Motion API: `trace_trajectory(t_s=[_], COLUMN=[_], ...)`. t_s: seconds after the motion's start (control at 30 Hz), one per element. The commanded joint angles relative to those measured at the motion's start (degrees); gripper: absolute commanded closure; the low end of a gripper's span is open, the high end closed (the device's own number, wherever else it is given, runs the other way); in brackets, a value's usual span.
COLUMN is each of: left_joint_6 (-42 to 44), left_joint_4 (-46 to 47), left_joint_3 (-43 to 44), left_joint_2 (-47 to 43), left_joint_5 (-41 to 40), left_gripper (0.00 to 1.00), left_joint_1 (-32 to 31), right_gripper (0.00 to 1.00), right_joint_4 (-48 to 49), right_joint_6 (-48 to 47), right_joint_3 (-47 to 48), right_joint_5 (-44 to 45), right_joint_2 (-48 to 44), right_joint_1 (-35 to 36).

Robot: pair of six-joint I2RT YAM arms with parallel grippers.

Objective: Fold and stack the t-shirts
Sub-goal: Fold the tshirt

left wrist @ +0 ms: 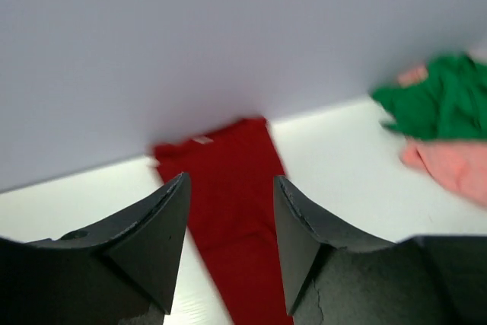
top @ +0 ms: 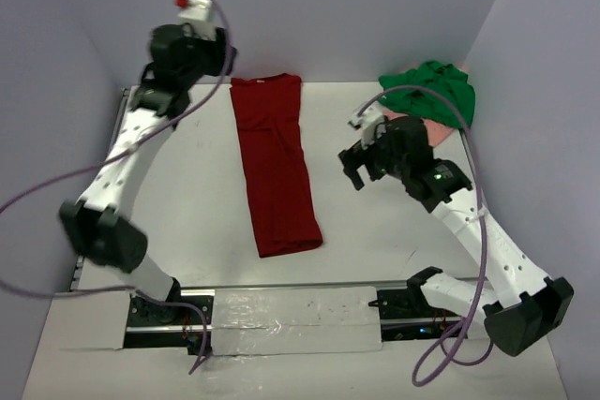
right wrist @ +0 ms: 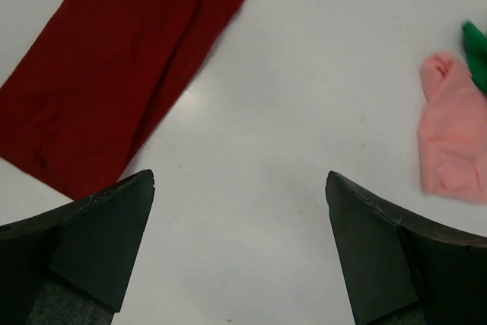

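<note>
The dark red t-shirt (top: 275, 166) lies flat on the white table (top: 197, 194), folded lengthwise into a long narrow strip running from the back wall toward the front. My left gripper (top: 223, 55) hovers above the strip's far end, at the collar. Its jaws stand apart with nothing between them, and the red cloth (left wrist: 232, 157) shows below the left gripper (left wrist: 228, 176). My right gripper (top: 361, 168) is wide open over bare table to the right of the strip (right wrist: 114, 74); the right gripper (right wrist: 240, 175) holds nothing. A bright green t-shirt (top: 431, 89) lies crumpled on a pale pink one (top: 441, 130) at the back right.
Lavender walls close in the table at the back and both sides. A metal rail with both arm bases (top: 281, 302) runs along the near edge. The green (left wrist: 441, 104) and pink (left wrist: 453, 165) heap sits close behind the right arm's wrist.
</note>
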Motion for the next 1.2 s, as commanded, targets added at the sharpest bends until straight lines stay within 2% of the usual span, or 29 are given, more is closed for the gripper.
trace_trajectory(t_s=[0.0,0.13,0.17,0.3,0.37,0.5,0.67,0.9,1.17], left_joint_6=[0.74,0.47,1.42,4.59,4.86,4.86,4.86,3.36,3.72], left_joint_4=[-2.37,-7.13,-7.65,-9.06,-8.89,-9.41,-7.84,-5.55,-5.73], left_joint_3=[-7.33,-14.98,-18.48,-27.89,-30.45,-35.37,-38.46,-40.83,-42.15], left_joint_2=[-9.73,-17.74,-20.80,-27.93,-31.45,-34.36,-35.68,-35.33,-36.30], left_joint_5=[-5.04,-1.44,-0.21,2.70,4.01,8.67,12.80,14.56,15.00], left_gripper=[0.44,0.43,0.43,0.43,0.42,0.42,0.42,0.42,0.42], left_joint_1=[6.38,13.78,15.01,20.81,23.97,28.99,32.69,33.84,35.15], right_gripper=[0.00,0.00,0.00,0.00,0.00,0.00,0.00,0.00,0.00], right_joint_4=[9.12,11.23,11.67,18.32,22.02,24.76,25.30,25.12,19.07], right_joint_6=[-6.80,-8.74,-9.44,-13.05,-15.86,-17.79,-18.41,-18.06,-15.34], right_joint_3=[-1.65,-3.59,-4.46,-8.42,-11.58,-14.74,-14.67,-12.82,-7.91], right_joint_5=[7.83,11.71,13.02,25.91,29.54,34.91,35.27,35.01,31.15], right_joint_2=[1.72,9.27,10.42,15.43,17.19,22.81,26.42,29.94,32.93], right_joint_1=[8.81,17.08,21.01,31.40,36.40,41.78,46.27,50.49,55.32])
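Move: The near end of the folded red t-shirt lies about 11 cm back from the right hand, some 14 cm to its left and 23 cm below; the shirt's far end is roughly 42 cm ahead of that hand and 20 cm left. The salmon cloth is about 27 cm ahead and 16 cm to the right hand's right, also on the table. From the empty left hand the shirt's near end is some 32 cm back, 8 cm right and 34 cm down. The folded t-shirt's near end is what the right hand comes down to: wide open, it sweeps about 18 cm left and 19 cm down, also drawing back, the fingers tipping steeper while the hand rolls left side down and turns counter-clockwise, to finish close over the edge. The left hand, open and empty, swings left and back away from the shirt, first rising, then sinking. ##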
